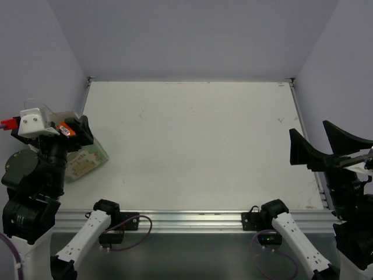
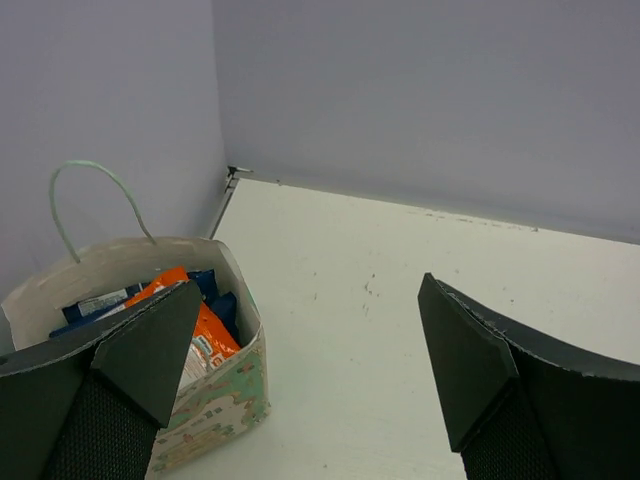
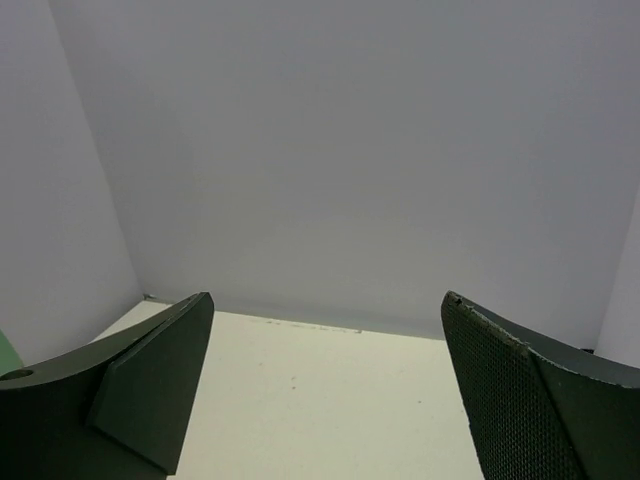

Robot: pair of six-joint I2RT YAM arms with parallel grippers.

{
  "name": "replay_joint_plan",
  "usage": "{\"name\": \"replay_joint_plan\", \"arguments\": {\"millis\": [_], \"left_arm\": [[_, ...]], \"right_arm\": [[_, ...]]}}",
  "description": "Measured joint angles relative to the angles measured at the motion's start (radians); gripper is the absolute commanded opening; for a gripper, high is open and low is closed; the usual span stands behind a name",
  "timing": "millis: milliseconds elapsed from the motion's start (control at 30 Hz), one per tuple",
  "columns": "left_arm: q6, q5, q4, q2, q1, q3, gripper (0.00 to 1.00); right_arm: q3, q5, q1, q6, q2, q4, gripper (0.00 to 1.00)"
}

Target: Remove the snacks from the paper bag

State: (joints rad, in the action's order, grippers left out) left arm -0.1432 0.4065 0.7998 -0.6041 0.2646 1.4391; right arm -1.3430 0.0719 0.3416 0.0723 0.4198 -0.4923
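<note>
The paper bag [image 2: 215, 400], pale green and cream with a string handle [image 2: 90, 170], stands open at the table's left edge. From above only part of the paper bag [image 1: 87, 160] shows under my left arm. Inside it lie the snacks: an orange packet [image 2: 205, 335] and dark blue packets [image 2: 215, 295], partly hidden by my left finger. My left gripper [image 2: 310, 370] hovers open just right of and above the bag, holding nothing; from above the left gripper [image 1: 78, 135] is at the far left. My right gripper [image 1: 323, 146] stands open and empty at the table's right edge, also seen as the right gripper [image 3: 325, 380].
The white table [image 1: 198, 146] is enclosed by pale walls at the back and both sides. A metal rail [image 1: 192, 219] runs along the near edge, with both arm bases and cables [image 1: 137, 224] beside it.
</note>
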Motion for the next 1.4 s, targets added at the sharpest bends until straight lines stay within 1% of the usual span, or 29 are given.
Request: {"name": "replay_joint_plan", "arguments": {"millis": [133,267,367,467,567,633,767,900,967,1000,1067,1100,1167,1200,1267,1300,1367,1400], "left_arm": [[-0.024,0.004,0.026,-0.037,0.0,0.008,1.0],[-0.075,0.023,0.068,-0.135,0.0,0.048,1.0],[-0.128,0.063,0.116,-0.251,0.0,0.105,1.0],[-0.172,0.13,0.16,-0.385,0.0,0.163,1.0],[-0.209,0.192,0.176,-0.507,-0.01,0.186,1.0],[-0.217,0.184,0.182,-0.579,-0.064,0.186,1.0],[-0.234,0.156,0.187,-0.668,-0.228,0.163,1.0],[-0.243,0.155,0.193,-0.678,-0.272,0.116,1.0],[-0.242,0.153,0.187,-0.674,-0.288,0.086,0.98],[-0.242,0.15,0.176,-0.669,-0.304,0.064,0.93],[-0.241,0.138,0.167,-0.669,-0.336,0.023,0.89],[-0.241,0.13,0.163,-0.676,-0.354,0.007,0.84],[-0.241,0.116,0.147,-0.698,-0.383,-0.015,0.77],[-0.24,0.109,0.14,-0.712,-0.394,-0.024,0.67],[-0.244,0.093,0.134,-0.739,-0.407,-0.03,0.54],[-0.244,0.084,0.13,-0.753,-0.41,-0.03,0.41],[-0.244,0.058,0.122,-0.767,-0.411,-0.03,0.3],[-0.241,0.042,0.12,-0.769,-0.411,-0.03,0.2]], "right_arm": [[0.019,-0.001,0.0,0.017,0.001,0.0,0.99],[0.05,-0.018,0.0,0.053,0.001,-0.002,0.99],[0.089,-0.047,0.0,0.082,0.005,-0.005,0.99],[0.161,-0.087,0.0,0.114,0.005,-0.003,0.99],[0.236,-0.129,0.001,0.14,0.006,-0.009,0.99],[0.272,-0.151,0.004,0.156,0.006,-0.017,0.99],[0.308,-0.174,0.014,0.179,-0.006,-0.016,0.99],[0.324,-0.174,0.032,0.19,-0.032,-0.016,0.99],[0.327,-0.172,0.042,0.191,-0.043,-0.015,0.99],[0.331,-0.171,0.048,0.191,-0.049,-0.014,0.99],[0.34,-0.168,0.059,0.19,-0.058,-0.016,0.99],[0.343,-0.168,0.064,0.19,-0.061,-0.016,0.99],[0.347,-0.166,0.072,0.19,-0.064,-0.016,0.99],[0.349,-0.163,0.077,0.189,-0.065,-0.016,0.99],[0.353,-0.154,0.085,0.187,-0.07,-0.017,0.99],[0.355,-0.145,0.088,0.185,-0.074,-0.017,0.99],[0.361,-0.132,0.092,0.181,-0.081,-0.017,0.99],[0.363,-0.123,0.094,0.178,-0.085,-0.018,0.99]]}}
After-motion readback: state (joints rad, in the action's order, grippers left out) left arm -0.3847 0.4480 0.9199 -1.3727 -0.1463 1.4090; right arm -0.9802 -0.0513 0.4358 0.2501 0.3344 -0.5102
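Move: The paper bag's right-hand rim is what my left hand goes for: about 15 cm ahead, 9 cm to the left and some 23 cm below. The snacks inside sit about 9 cm ahead, 17 cm left and 27 cm below, and the bag's far handle loop stands roughly 17 cm ahead, 17 cm left and 17 cm down. From my right hand the same rim is about 20 cm ahead, 65 cm left and 29 cm below. I sink my left hand about 22 cm onto the bag's right rim, swooping forward some 14 cm first, then swinging left and down. It tips down nearly 50 degrees and turns counter-clockwise, then its fingers close most of the way around the rim, one inside the bag. My empty right hand drops about 13 cm, drifting left, open. ##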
